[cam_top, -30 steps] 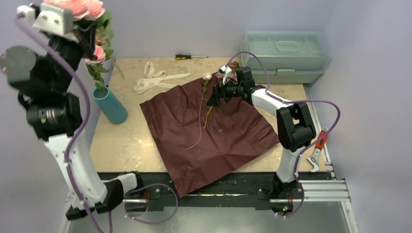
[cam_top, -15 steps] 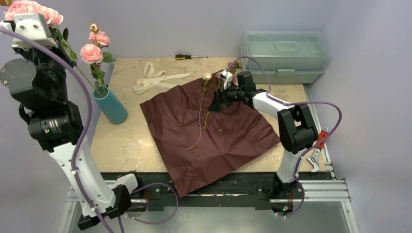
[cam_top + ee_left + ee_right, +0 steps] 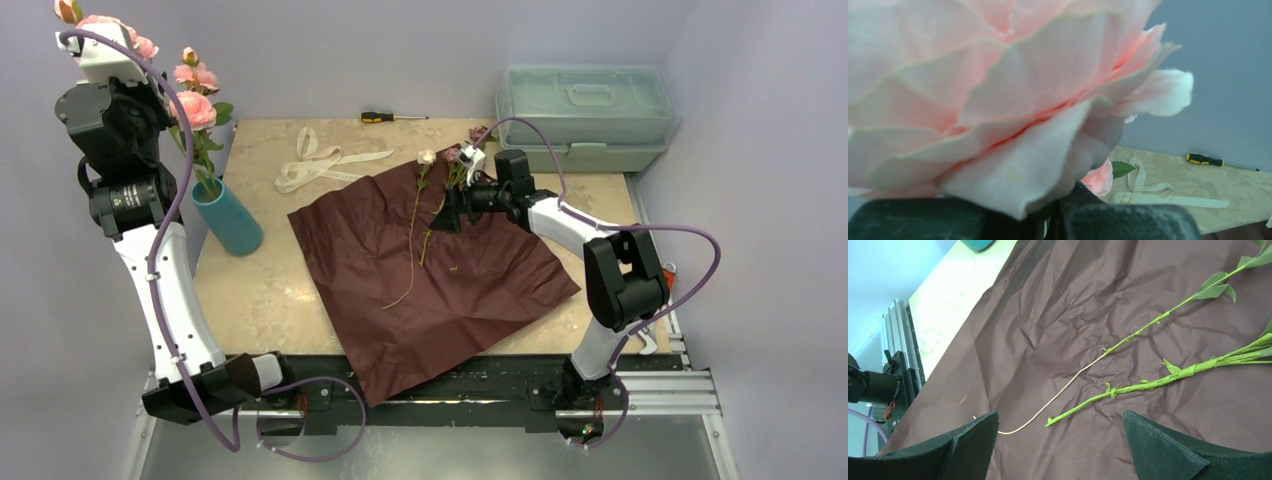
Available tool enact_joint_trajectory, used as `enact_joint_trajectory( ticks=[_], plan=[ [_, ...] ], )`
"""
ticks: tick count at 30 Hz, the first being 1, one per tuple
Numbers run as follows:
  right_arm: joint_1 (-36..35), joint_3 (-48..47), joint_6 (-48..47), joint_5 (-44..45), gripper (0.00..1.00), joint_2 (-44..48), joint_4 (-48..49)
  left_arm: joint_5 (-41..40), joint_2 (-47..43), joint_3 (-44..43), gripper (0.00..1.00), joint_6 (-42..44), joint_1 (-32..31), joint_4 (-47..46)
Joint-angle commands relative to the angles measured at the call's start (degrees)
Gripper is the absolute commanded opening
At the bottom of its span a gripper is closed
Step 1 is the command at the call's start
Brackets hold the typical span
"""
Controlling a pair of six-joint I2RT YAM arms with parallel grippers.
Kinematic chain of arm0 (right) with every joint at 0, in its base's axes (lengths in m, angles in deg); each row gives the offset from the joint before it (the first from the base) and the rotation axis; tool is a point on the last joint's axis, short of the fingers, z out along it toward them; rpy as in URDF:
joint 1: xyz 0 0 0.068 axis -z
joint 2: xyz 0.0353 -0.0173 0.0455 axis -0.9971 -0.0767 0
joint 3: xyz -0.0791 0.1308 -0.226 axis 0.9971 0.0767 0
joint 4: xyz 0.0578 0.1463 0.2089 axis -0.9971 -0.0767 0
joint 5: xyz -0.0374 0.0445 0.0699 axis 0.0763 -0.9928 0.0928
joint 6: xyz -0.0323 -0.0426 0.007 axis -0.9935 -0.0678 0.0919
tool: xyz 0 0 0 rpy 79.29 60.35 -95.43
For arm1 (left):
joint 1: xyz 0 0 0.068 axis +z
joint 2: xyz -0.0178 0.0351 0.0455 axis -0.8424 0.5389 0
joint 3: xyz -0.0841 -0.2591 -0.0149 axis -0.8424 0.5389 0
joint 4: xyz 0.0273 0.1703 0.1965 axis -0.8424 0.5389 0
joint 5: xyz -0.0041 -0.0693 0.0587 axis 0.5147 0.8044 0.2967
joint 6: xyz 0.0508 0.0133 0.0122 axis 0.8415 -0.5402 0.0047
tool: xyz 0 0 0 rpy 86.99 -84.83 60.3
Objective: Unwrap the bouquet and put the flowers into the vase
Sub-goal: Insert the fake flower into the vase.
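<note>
The teal vase stands at the table's left, with the stems of pink flowers in it. My left gripper is raised high above the vase and shut on the flowers near their heads. In the left wrist view a big pink rose fills the frame above the shut left gripper. The maroon paper lies spread flat. On it lie two loose stems, one cream-headed and one thicker. My right gripper hovers open just over them, holding nothing.
A cream ribbon lies loose behind the paper, and a screwdriver rests by the back wall. The pale green toolbox occupies the back right corner. A red-handled tool sits at the right edge. The paper overhangs the table's near edge.
My left arm has come down and swung the bunch of roses back over the vase. My right gripper has drifted slightly toward the table's near edge above the loose stems.
</note>
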Motion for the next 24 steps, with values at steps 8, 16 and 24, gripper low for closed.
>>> enact_joint_trajectory(
  ticks=[8, 16, 24],
  plan=[
    [0.06, -1.65, 0.30, 0.37, 0.98, 1.85, -0.38, -0.76, -1.49, 13.22, 0.00, -1.74, 0.45, -3.90],
    [0.07, -2.77, 0.30, 0.05, 0.98, 0.58, -0.73, -1.56, -1.96, 20.63, 0.04, -1.52, 0.48, -3.90],
    [0.09, -3.59, 0.34, -0.08, 0.98, -0.27, -2.07, -2.59, 0.03, 15.47, 0.45, -0.52, 0.48, 3.41]
  ],
)
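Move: The left gripper holds its pink roses high over the teal vase; the vase's middle is about 38 cm below, some 4 cm back and 4 cm to the right. Roses already in the vase have their nearest bloom about 8 cm right, 2 cm ahead and 9 cm lower. The cream ribbon lies on the table some 19 cm ahead, 19 cm right and 51 cm down. From the right gripper, the vase is about 48 cm left, 4 cm back and 2 cm lower. Bring the left gripper down about 16 cm beside the standing roses, its fingers tipping downward some 20 degrees, to lower the held stem into the teal vase. Keep the stem pinched on the way down; as the descent eases off, open the fingers from shut to over a third, parting them around it just under the bloom. ##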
